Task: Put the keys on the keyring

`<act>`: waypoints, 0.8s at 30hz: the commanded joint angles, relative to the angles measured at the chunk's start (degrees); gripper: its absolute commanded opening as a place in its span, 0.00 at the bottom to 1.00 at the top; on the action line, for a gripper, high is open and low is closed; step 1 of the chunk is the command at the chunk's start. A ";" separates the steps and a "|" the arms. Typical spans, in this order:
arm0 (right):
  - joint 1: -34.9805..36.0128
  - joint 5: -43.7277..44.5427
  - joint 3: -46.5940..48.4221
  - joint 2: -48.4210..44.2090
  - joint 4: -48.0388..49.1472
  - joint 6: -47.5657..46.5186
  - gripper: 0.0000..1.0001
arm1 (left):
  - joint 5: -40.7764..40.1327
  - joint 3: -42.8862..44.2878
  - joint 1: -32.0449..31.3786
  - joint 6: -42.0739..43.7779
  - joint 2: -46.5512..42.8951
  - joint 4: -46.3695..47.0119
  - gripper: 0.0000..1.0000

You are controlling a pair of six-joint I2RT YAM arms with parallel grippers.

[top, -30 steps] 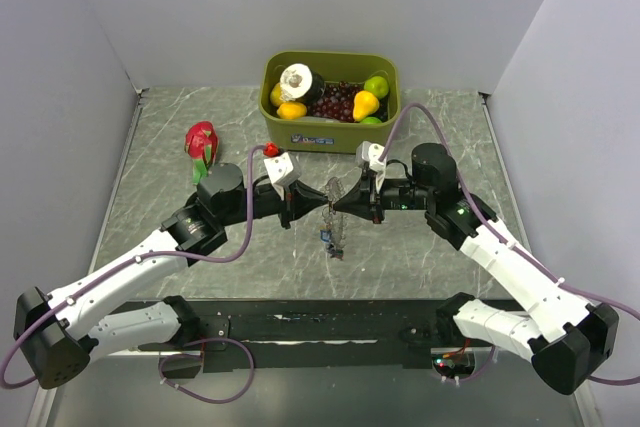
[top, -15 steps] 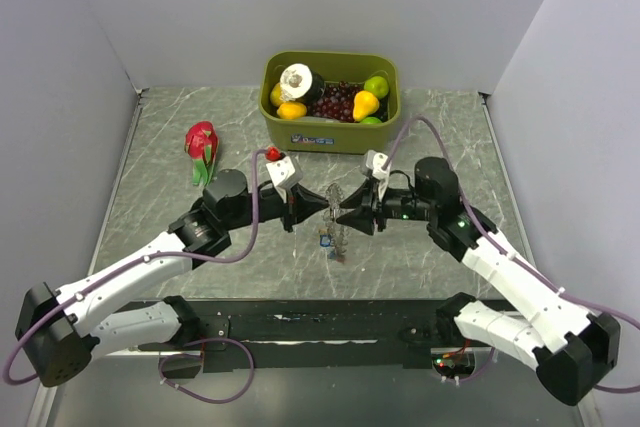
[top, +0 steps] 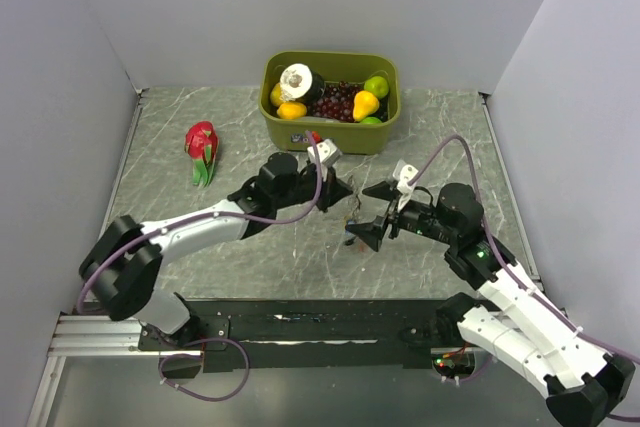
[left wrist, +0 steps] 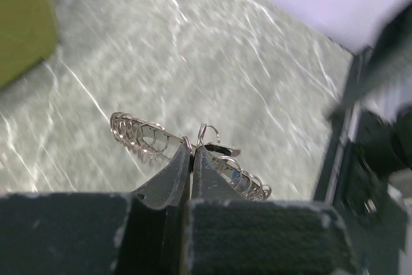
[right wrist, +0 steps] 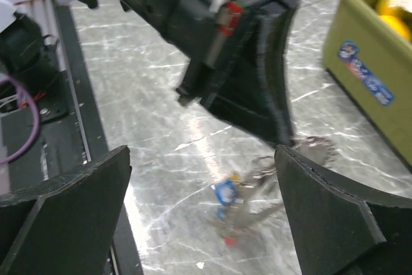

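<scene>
My left gripper (left wrist: 190, 149) is shut on the coiled rim of the keyring (left wrist: 138, 134), which it holds edge-on well above the marble table. In the top view the left gripper (top: 340, 193) reaches right of centre. Several keys hang blurred below the keyring (right wrist: 314, 147), with a blue head (right wrist: 225, 191) and a red one (right wrist: 228, 241) showing. My right gripper (right wrist: 201, 152) stands wide open, facing the left gripper, and its fingers touch nothing. From above, the right gripper (top: 368, 215) sits just right of the ring.
A green bin (top: 330, 137) of toy fruit stands at the back centre. A red dragon fruit (top: 201, 142) lies at the back left. A black rail (top: 300, 323) runs along the near edge, and walls close in both sides.
My right gripper opened, let go of the ring and drew back to the right. The left arm stretched right, carrying the keyring and its hanging keys with it.
</scene>
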 commanded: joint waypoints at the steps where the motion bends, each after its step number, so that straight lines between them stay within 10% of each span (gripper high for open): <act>1: 0.01 4.73 -1.28 -2.06 1.89 0.99 1.00 | -5.28 4.42 -0.26 -2.54 2.97 11.84 0.01; 13: -0.08 4.12 -7.25 -1.97 6.73 7.84 1.00 | -12.84 -19.39 -1.04 -9.04 11.07 33.29 0.06; 20: 0.01 4.38 -7.26 0.13 6.82 8.11 1.00 | -16.36 -23.44 -2.01 -8.25 6.33 31.11 0.50; 21: 0.01 4.38 -7.08 0.31 6.90 8.11 1.00 | -17.06 -24.40 -2.10 -8.34 5.36 31.10 0.72; 24: 0.01 4.38 -6.99 1.19 7.78 8.37 1.00 | -17.86 -26.34 -2.01 -8.60 1.76 32.16 0.79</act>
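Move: The left fingers still pinch the keyring's rim. The bare table spot it is taken to lies about 18 cm below the left hand, some 3 cm ahead and 1 cm right. The green bin stands about 25 cm ahead, 3 cm left and 15 cm below. From the right hand, already wide open, that spot is roughly 10 cm ahead, 1 cm left and 24 cm down. The left hand lowers the keyring about 16 cm and leftward, opens, rises slightly; open right sinks 5 cm. ##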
